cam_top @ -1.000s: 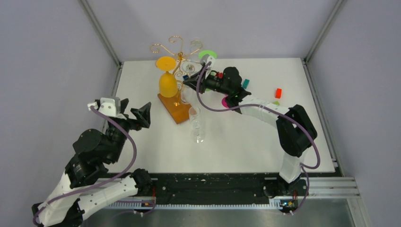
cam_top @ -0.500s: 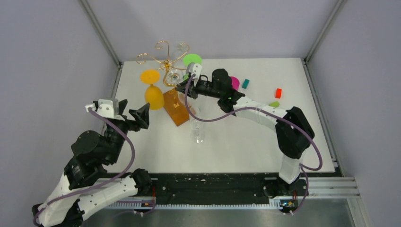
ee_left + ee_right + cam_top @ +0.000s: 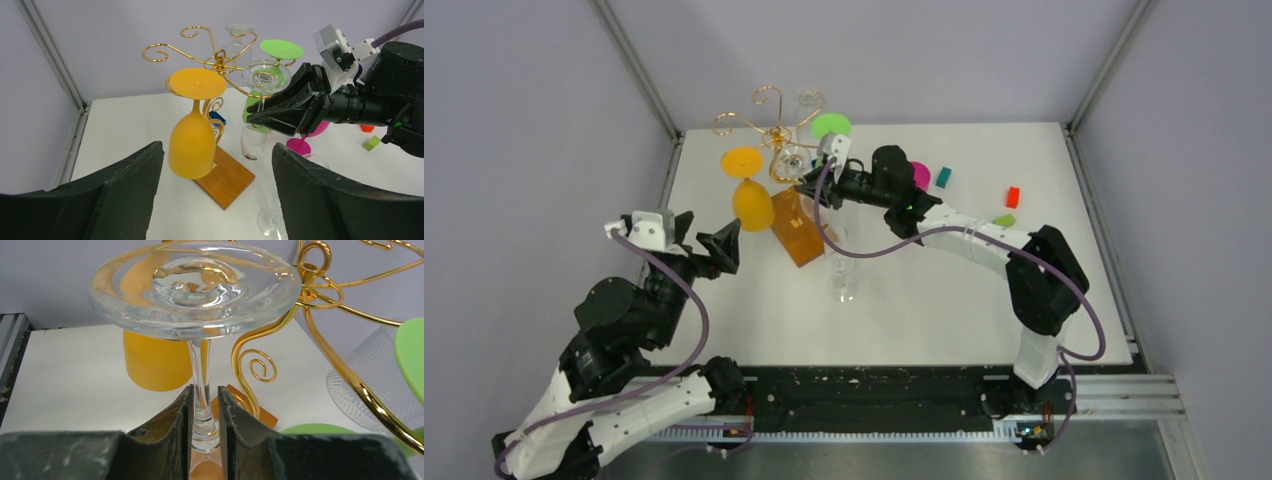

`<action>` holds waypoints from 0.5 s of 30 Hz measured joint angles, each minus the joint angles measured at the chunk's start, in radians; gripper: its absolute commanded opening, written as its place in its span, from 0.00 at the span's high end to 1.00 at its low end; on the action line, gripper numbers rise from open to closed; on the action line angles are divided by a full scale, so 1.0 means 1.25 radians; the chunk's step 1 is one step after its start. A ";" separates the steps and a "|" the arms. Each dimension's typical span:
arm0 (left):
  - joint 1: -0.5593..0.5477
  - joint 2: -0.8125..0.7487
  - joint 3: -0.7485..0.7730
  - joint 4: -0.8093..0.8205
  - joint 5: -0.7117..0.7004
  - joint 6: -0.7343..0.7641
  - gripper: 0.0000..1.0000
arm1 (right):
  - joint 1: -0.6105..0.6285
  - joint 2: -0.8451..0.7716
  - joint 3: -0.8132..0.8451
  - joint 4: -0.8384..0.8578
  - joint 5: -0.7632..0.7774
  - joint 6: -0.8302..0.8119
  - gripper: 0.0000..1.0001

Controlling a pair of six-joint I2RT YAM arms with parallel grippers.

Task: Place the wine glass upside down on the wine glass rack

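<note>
The wine glass [image 3: 195,287] is clear and upside down, foot on top. Its foot [image 3: 265,75] lies on a curled arm of the wine glass rack [image 3: 218,62], a gold wire stand on an orange-brown wooden base [image 3: 796,232]. My right gripper [image 3: 205,390] is shut on the glass's stem, just above the bowl. From above, the right gripper [image 3: 804,183] reaches the rack [image 3: 769,125] from the right, with the glass [image 3: 792,162] at its tips. My left gripper [image 3: 217,147] is wide open and holds nothing. The left gripper [image 3: 709,235] hangs left of the base.
An orange glass [image 3: 751,200] and a green one [image 3: 831,126] hang upside down on the rack. A clear glass [image 3: 842,265] stands on the table by the base. A pink glass [image 3: 919,175] and small teal [image 3: 943,177], red [image 3: 1013,196] and green [image 3: 1006,219] blocks sit to the right.
The right gripper has moved left with the clear glass. The rack's top and the orange glass have swung left with it. Nothing has shifted over the last half second. The left arm is still.
</note>
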 measured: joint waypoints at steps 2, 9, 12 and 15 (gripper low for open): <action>0.000 0.000 0.000 -0.001 0.000 0.000 0.16 | 0.000 0.000 0.000 -0.002 0.001 0.000 0.72; 0.000 0.000 0.000 -0.001 0.000 0.000 0.16 | 0.000 0.000 -0.004 0.003 0.002 0.001 0.62; 0.000 0.000 0.000 -0.001 0.000 0.000 0.16 | 0.000 0.000 -0.016 0.015 0.002 0.004 0.57; 0.000 0.000 0.000 -0.001 0.000 0.000 0.16 | 0.000 0.000 -0.028 0.026 0.002 0.006 0.53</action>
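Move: The clear wine glass is upside down in the right hand: its middle sits practically at the fingertips, about 1 cm below them, neither ahead nor to either side. The rack's hub is 6 cm ahead, 5 cm left and 8 cm above. The orange glass hangs about 11 cm left and 1 cm ahead; the green one 9 cm ahead and 5 cm right, both about level in height. From the left hand the clear glass lies some 15 cm ahead, 15 cm right and 13 cm below. The clear glass is let go at its stem, its foot already up at the rack arm: the right fingers, just beginning to part, spread from about a fifth to over two fifths of their range, one on either side of the stem. The hand first stays in place, then sinks about 1 cm down along the glass, still pointing left, with no real wrist turn. ##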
